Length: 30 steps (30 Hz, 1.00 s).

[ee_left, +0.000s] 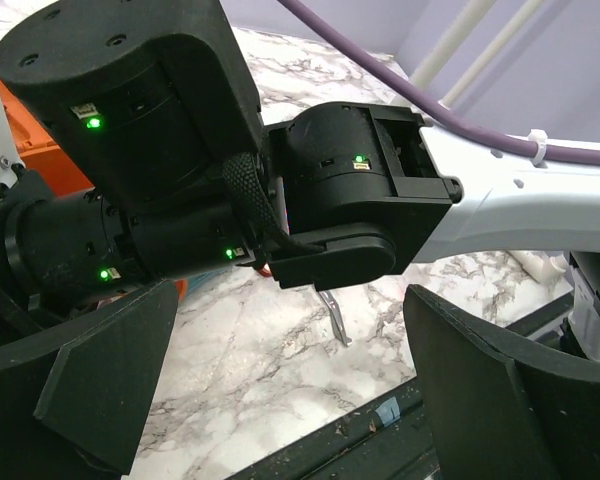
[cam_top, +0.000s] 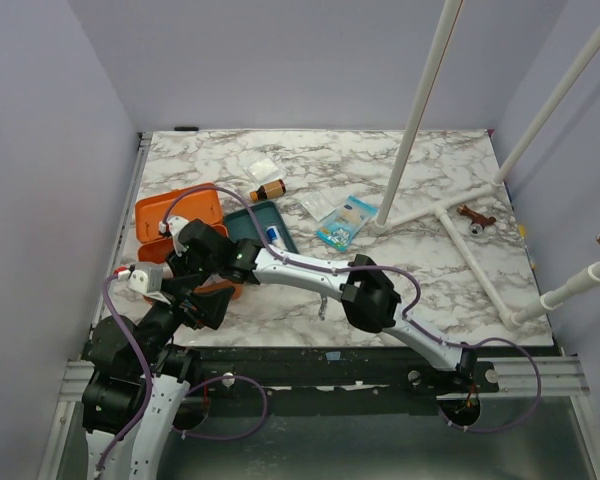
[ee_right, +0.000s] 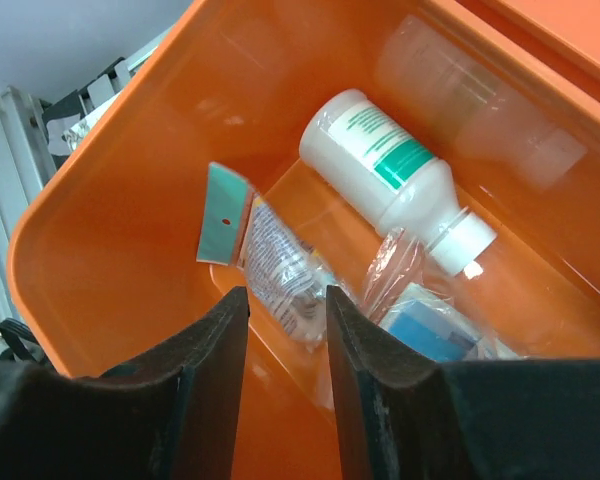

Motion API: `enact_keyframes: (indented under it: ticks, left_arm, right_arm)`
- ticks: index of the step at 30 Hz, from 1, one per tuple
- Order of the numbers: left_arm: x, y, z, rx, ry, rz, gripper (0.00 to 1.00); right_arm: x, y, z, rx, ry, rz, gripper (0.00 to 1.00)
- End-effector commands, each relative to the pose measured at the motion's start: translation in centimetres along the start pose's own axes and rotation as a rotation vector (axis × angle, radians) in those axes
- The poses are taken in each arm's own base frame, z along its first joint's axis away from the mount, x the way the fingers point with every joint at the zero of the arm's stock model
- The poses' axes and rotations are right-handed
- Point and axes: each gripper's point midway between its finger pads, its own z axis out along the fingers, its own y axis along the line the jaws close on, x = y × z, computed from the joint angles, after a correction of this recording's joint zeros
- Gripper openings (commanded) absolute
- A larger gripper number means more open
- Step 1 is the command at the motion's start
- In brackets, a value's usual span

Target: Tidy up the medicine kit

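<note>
The medicine kit (cam_top: 175, 212) is an orange box standing open at the table's left. My right arm reaches across to it, and my right gripper (ee_right: 287, 300) hangs inside the box with its jaws a narrow gap apart, gripping nothing. Just past the fingertips lies a clear packet with a teal header (ee_right: 270, 262). A white bottle with a green label (ee_right: 395, 170) and a bagged blue pack (ee_right: 432, 338) also lie in the box. My left gripper (ee_left: 290, 390) stands wide open and empty over the marble near the front edge, beside the kit.
A dark teal tray (cam_top: 272, 228) lies right of the kit. Behind it are a brown bottle (cam_top: 270, 190) and a white packet; right of the tray are another white packet and a blue pack (cam_top: 346, 222). A small metal tool (ee_left: 332, 318) lies near the front edge. A white pipe frame (cam_top: 450, 215) occupies the right side.
</note>
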Motion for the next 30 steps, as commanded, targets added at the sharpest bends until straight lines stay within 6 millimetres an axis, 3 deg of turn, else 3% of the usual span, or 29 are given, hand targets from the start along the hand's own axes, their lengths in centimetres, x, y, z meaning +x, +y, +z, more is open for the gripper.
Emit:
enact_keyframes:
  ticks: [1, 11, 18, 24, 30]
  left_arm:
    - [-0.8, -1.2, -1.2, 0.061, -0.08, 0.046, 0.99]
    - [-0.8, -1.1, -1.2, 0.054, -0.075, 0.043, 0.98]
    - [-1.0, -0.8, -1.4, 0.03, -0.086, 0.038, 0.98]
    - [-1.1, -0.8, -1.5, 0.028, -0.089, 0.038, 0.98]
    - [-1.1, -0.8, -1.5, 0.034, -0.089, 0.04, 0.99]
  right_arm:
    - [-1.3, 1.6, -1.1, -0.006, -0.043, -0.042, 0.43]
    - [-6.7, 0.7, -4.6, 0.111, -0.183, -0.036, 0.5]
    - [-10.4, -1.9, -8.6, 0.294, -0.296, -0.01, 0.66]
    - [-11.4, -6.1, -11.4, 0.439, -0.312, 0.033, 0.74]
    - [-10.3, -13.3, -13.5, 0.58, -0.275, 0.172, 0.77]
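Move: The right fingers, partly open, are in the orange box, with the teal-carded packet they have just loosened about 4 cm left and 4 cm below, and the white bottle 3 cm ahead, 3 cm left and 7 cm below. The brown bottle, seemingly next, lies some 22 cm ahead, 21 cm right, 6 cm lower; the teal tray is about 8 cm ahead, 19 cm right. From the left hand the brown bottle is roughly 31 cm ahead, 8 cm right, 23 cm below. The right hand leaves the loosened packet in the orange box and rises almost straight up at first, its fingers spreading from about a third to three-quarters open, for a climb of some 13 cm in all. As it climbs it swings forward about 9 cm and right about 7 cm, picking up speed over the lid side of the box in the direction of the brown bottle, while the wrist turns clockwise some 25 degrees so that the fingers come round more forward; nothing is held. ##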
